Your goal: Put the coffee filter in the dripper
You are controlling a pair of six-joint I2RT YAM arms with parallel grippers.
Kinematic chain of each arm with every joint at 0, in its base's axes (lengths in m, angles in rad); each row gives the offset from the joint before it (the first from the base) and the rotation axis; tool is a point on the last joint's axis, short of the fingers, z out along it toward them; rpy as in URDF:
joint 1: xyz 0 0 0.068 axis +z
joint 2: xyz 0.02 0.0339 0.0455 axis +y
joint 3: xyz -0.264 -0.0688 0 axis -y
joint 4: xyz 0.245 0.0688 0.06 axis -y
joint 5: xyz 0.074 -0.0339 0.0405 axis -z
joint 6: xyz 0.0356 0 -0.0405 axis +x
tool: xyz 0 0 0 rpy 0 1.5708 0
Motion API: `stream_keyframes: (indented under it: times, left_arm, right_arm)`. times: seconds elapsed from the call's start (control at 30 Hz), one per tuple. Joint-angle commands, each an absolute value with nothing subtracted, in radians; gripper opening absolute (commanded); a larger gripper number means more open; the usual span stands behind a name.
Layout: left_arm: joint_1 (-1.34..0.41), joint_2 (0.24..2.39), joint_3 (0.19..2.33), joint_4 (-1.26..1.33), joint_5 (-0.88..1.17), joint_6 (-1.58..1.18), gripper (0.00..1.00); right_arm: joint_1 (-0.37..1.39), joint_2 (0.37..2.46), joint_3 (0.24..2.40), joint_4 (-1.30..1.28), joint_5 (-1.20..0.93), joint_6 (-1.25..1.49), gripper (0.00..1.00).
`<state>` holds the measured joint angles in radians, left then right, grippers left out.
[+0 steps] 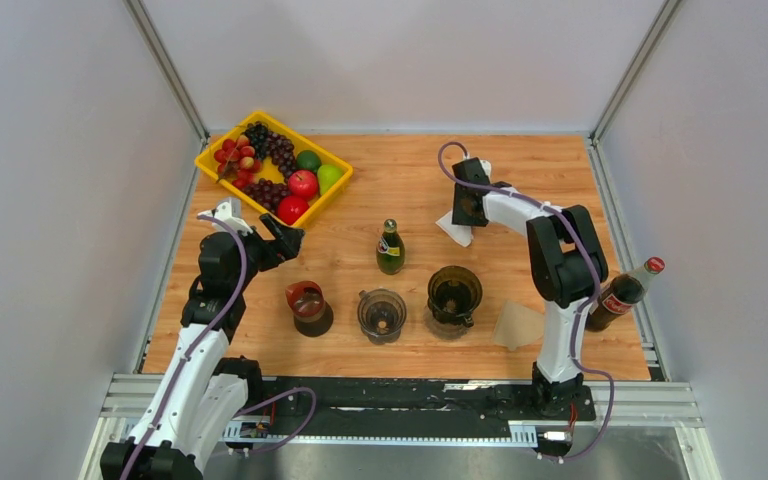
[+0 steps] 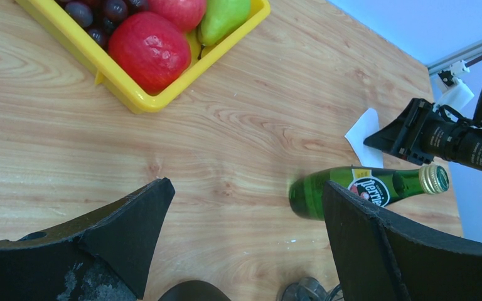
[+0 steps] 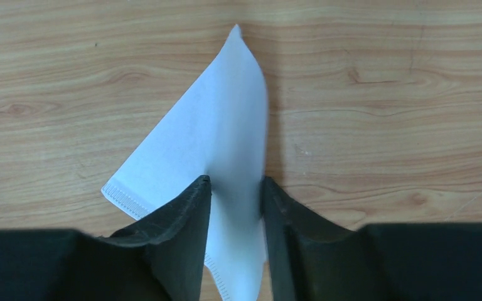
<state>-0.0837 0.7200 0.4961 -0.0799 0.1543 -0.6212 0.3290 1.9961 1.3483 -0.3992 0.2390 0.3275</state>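
The white paper coffee filter (image 3: 213,138) lies on the wooden table at the back right, also seen as the filter (image 1: 453,232) from above. My right gripper (image 3: 236,188) is closing right over it, and a raised fold of the paper fills the narrow gap between the two fingers. Three cone-shaped drippers stand in a row at the front: a red one (image 1: 308,305), a clear one (image 1: 381,314) and a dark brown one (image 1: 454,295). My left gripper (image 2: 248,188) hangs wide open and empty over bare wood, left of the red dripper.
A green glass bottle (image 1: 390,248) stands upright behind the clear dripper. At the back left sits a yellow tray (image 1: 210,160) of fruit. A cola bottle (image 1: 625,290) stands at the right edge. A brown paper filter (image 1: 518,325) lies beside the right arm.
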Motion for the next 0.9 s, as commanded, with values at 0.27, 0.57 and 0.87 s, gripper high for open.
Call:
stream_keyframes:
  times: [0.27, 0.57, 0.87]
  left_arm:
    - [-0.081, 0.708, 0.531, -0.079, 0.154, -0.597, 1.00]
    - [-0.080, 0.693, 0.619, -0.057, 0.179, -0.612, 1.00]
    - [-0.081, 0.697, 0.657, 0.275, 0.437, -0.756, 1.00]
  right_arm:
    - [0.338, 1.950, 1.382, -0.455, 0.344, 0.351, 0.09]
    - [0.338, 1.575, 1.341, -0.430, 0.239, 0.303, 0.01]
    - [0.338, 1.278, 1.251, -0.356, -0.140, 0.304, 0.01]
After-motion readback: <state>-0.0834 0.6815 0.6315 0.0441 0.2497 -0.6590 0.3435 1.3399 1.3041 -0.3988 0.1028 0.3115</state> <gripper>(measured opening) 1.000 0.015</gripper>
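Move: The coffee filter lies on the table right between the right hand's half-closed fingers, its middle about 2 cm to the left and 1 cm below. The dripper, on its glass mug, stands some 22 cm back and 6 cm left of that hand, about 10 cm higher; the green bottle is about 8 cm back and 15 cm left, its middle 6 cm up. From the left hand the filter lies about 14 cm ahead, 30 cm right and 18 cm below. The right fingers close the rest of the way and pinch the coffee filter, the hand barely shifting at the table; then it lifts fast, about 26 cm up, drifting a few centimetres back late on while the fingers tip up some 30 degrees, keeping their pinch. Near the end the open, empty left hand rises too, about 10 cm, its fingers tilting upward. ##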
